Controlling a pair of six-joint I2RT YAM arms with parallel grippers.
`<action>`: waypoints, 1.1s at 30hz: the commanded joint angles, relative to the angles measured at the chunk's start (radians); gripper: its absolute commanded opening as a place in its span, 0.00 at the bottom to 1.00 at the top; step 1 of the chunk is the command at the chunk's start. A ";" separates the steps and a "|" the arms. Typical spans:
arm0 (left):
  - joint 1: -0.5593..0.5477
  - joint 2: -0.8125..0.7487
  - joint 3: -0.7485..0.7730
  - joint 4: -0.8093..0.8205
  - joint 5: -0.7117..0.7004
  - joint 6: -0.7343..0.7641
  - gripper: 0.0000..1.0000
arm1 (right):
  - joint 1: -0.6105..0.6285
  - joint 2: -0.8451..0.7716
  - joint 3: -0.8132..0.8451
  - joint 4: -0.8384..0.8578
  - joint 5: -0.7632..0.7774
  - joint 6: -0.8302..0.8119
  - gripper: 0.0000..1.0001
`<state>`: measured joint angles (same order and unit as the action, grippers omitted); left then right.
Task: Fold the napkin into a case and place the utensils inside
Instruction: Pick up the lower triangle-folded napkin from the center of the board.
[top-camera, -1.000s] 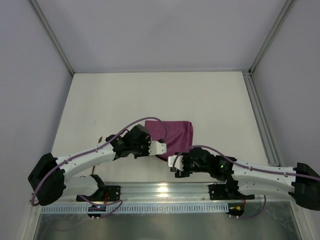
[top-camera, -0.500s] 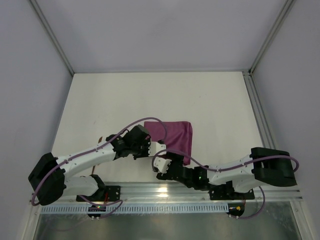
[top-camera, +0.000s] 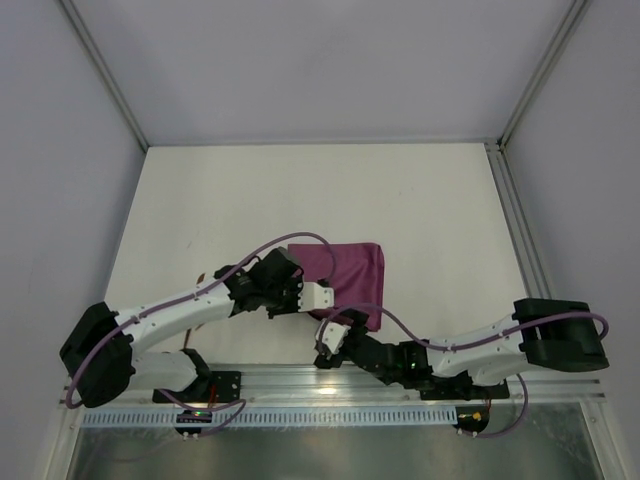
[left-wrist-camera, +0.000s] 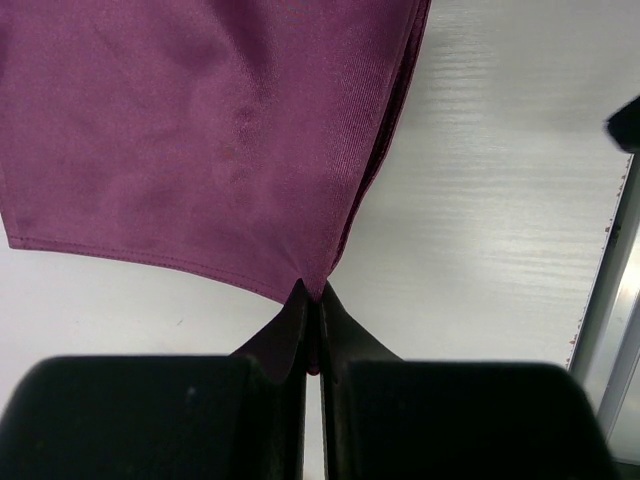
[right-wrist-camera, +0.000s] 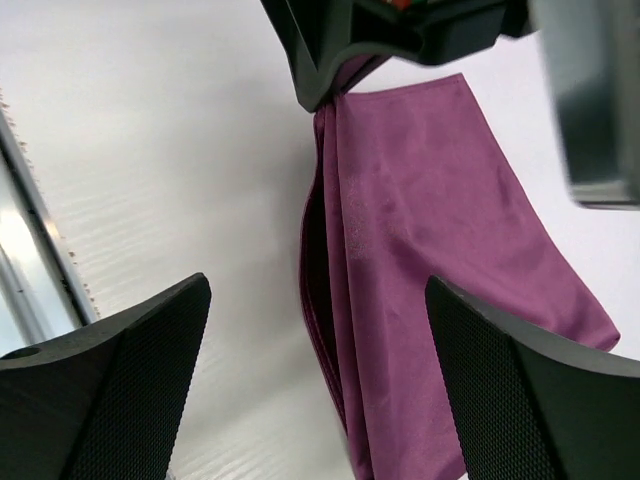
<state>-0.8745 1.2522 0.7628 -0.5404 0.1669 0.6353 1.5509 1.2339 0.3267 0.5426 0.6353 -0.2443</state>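
Observation:
The plum-purple napkin lies folded in layers on the white table, a little right of centre. My left gripper is shut on its near corner; the left wrist view shows the cloth pinched between the closed black fingertips of that gripper. My right gripper hovers open just in front of the napkin's near edge. In the right wrist view its fingers straddle the layered edge of the napkin. A small copper tip peeks out by the left arm; more of the utensils shows on the arm's near side.
A metal rail runs along the near table edge behind both arm bases. Grey walls close in the back and sides, with a metal strip along the right. Bare white table stretches beyond the napkin.
The right arm has swung left and in toward the napkin's near edge, and its jaws have opened wider. The left gripper has kept its pinch on the corner almost in place.

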 joint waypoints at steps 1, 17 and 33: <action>0.005 0.007 0.044 -0.010 0.037 -0.014 0.00 | -0.029 0.084 -0.011 0.207 0.035 0.023 0.92; 0.006 0.006 0.055 -0.035 0.089 -0.032 0.00 | -0.153 0.481 0.031 0.522 0.003 0.059 0.90; 0.068 -0.010 0.047 -0.078 0.123 -0.003 0.00 | -0.158 0.228 -0.121 0.214 0.015 0.300 0.46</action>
<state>-0.8143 1.2591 0.7853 -0.5976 0.2543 0.6155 1.3979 1.5188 0.2142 0.8379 0.6361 -0.0292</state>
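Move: The lower folded edge of the napkin lies about 5 cm ahead of the right hand, 1 cm to its right and 7 cm below. The left gripper, holding the napkin's near left corner, is some 6 cm ahead and 1 cm left; the napkin's near right corner is about 2 cm ahead and 10 cm right, its far right corner 19 cm ahead and 12 cm right. From the left hand that edge is roughly 1 cm back, 3 cm right and 5 cm down. Down and forward, about 6 cm and 5 cm, the right hand brings its wide-open fingers astride the folded edge, then closes them to half open around the cloth. It next slides some 4 cm right along the edge, away from the left gripper, easing back slightly and turning about ten degrees clockwise. The left hand keeps its pinch on the corner, nearly in place. ##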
